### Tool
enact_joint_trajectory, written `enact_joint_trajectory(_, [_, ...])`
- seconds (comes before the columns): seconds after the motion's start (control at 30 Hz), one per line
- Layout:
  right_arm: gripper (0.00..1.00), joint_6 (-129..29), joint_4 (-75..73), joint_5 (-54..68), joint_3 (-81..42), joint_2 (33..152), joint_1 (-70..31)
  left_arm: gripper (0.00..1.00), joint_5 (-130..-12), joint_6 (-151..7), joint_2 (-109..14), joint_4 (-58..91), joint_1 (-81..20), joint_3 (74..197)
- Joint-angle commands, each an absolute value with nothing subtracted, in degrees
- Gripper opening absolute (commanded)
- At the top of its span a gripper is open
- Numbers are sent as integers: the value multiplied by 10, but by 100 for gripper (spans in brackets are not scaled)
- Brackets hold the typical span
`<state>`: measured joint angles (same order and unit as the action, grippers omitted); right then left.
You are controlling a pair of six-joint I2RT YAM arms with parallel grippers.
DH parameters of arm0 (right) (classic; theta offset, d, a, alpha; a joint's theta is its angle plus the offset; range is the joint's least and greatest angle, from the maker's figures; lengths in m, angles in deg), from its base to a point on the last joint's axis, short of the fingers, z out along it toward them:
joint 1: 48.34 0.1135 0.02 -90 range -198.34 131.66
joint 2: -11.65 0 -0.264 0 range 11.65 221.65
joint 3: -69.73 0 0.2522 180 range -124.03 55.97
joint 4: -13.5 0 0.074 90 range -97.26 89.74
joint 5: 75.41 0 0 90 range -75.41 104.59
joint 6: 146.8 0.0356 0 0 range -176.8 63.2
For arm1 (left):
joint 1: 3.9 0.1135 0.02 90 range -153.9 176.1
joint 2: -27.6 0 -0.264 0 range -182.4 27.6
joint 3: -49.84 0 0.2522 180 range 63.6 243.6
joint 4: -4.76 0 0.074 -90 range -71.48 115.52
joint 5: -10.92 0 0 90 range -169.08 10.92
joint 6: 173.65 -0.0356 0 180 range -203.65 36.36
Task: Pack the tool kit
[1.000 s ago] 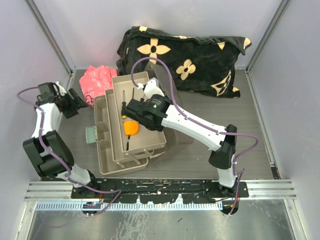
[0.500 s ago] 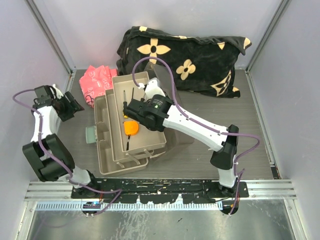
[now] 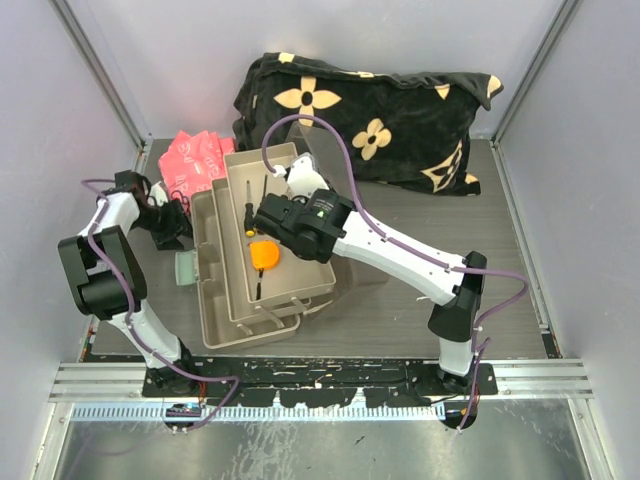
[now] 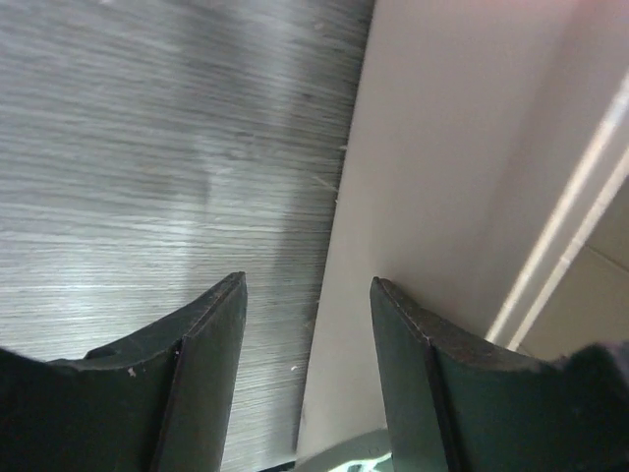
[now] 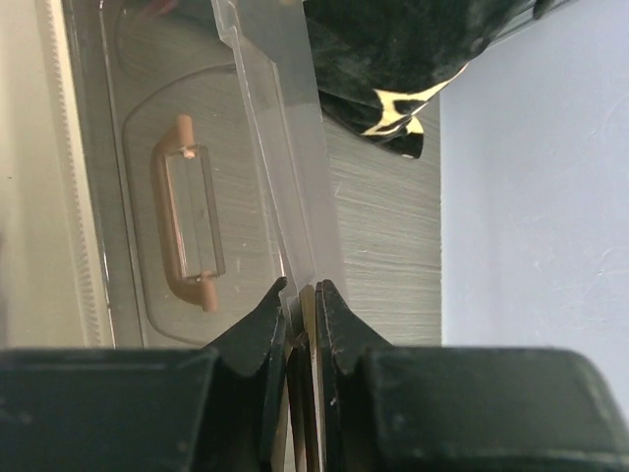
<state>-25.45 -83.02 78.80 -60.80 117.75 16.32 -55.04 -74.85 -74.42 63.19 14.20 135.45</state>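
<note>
The tool kit's toolbox [image 3: 215, 300] lies open mid-table, its beige trays fanned out. An orange tape measure [image 3: 263, 255] and a yellow-handled screwdriver [image 3: 247, 210] lie in the upper tray. My right gripper [image 3: 296, 190] is above the trays; the right wrist view shows that gripper [image 5: 303, 287] shut on the edge of the translucent lid [image 5: 265, 147], whose cream handle [image 5: 187, 211] shows through. My left gripper [image 3: 180, 232] is at the box's left side. In its wrist view the left gripper [image 4: 308, 280] stands open, with both fingers outside the beige wall [image 4: 442, 177].
A black flower-patterned blanket [image 3: 370, 115] fills the back of the table behind the box. A red packet [image 3: 195, 160] lies at the back left, just beyond the trays. Grey walls close in both sides, and a metal rail runs along the near edge.
My left arm has swung in from the far left to the toolbox's left wall, and its jaws have narrowed a little. The right gripper keeps its hold on the lid, almost unmoved.
</note>
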Motion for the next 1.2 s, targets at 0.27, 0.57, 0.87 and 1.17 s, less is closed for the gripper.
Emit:
enact_joint_trajectory(0.27, [1, -352, -608, 843, -714, 1175, 170, 56, -470, -672, -791, 636, 14, 1473])
enact_joint_trajectory(0.57, [1, -379, -600, 864, -784, 1285, 217, 55, -475, -612, -846, 600, -20, 1503])
enact_joint_trajectory(0.87, [81, -631, -295, 1027, -697, 1372, 338, 55, -477, -597, -865, 585, -33, 1518])
enact_joint_trajectory(1.17, [91, -1440, 813, 1047, -575, 1354, 423, 55, -452, -599, -838, 566, -6, 1498])
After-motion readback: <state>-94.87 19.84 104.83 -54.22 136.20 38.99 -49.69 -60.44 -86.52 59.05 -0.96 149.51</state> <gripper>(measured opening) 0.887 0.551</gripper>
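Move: The right hand already grips the free rim of the raised clear lid. The tool box tub's left rim, where the lid must land, is about 23 cm to its left, 13 cm back and 18 cm lower, and the orange tape measure is some 9 cm left, 14 cm back and 14 cm below. For the left hand, the tub's left wall is about 4 cm right and 6 cm back at fingertip height; the pink bag is roughly 20 cm ahead, 5 cm right and 3 cm lower. Still pinching the lid's rim, the right hand lifts it about 4 cm, slightly forward, while rolling, and then swings it left. It opens wide to let go and sweeps on left and back, ending some 22 cm left of its start at its old height. The left hand, one finger against the tub's left wall, pushes the tub right about 11 cm and forward about 7 cm, its opening unchanged. ##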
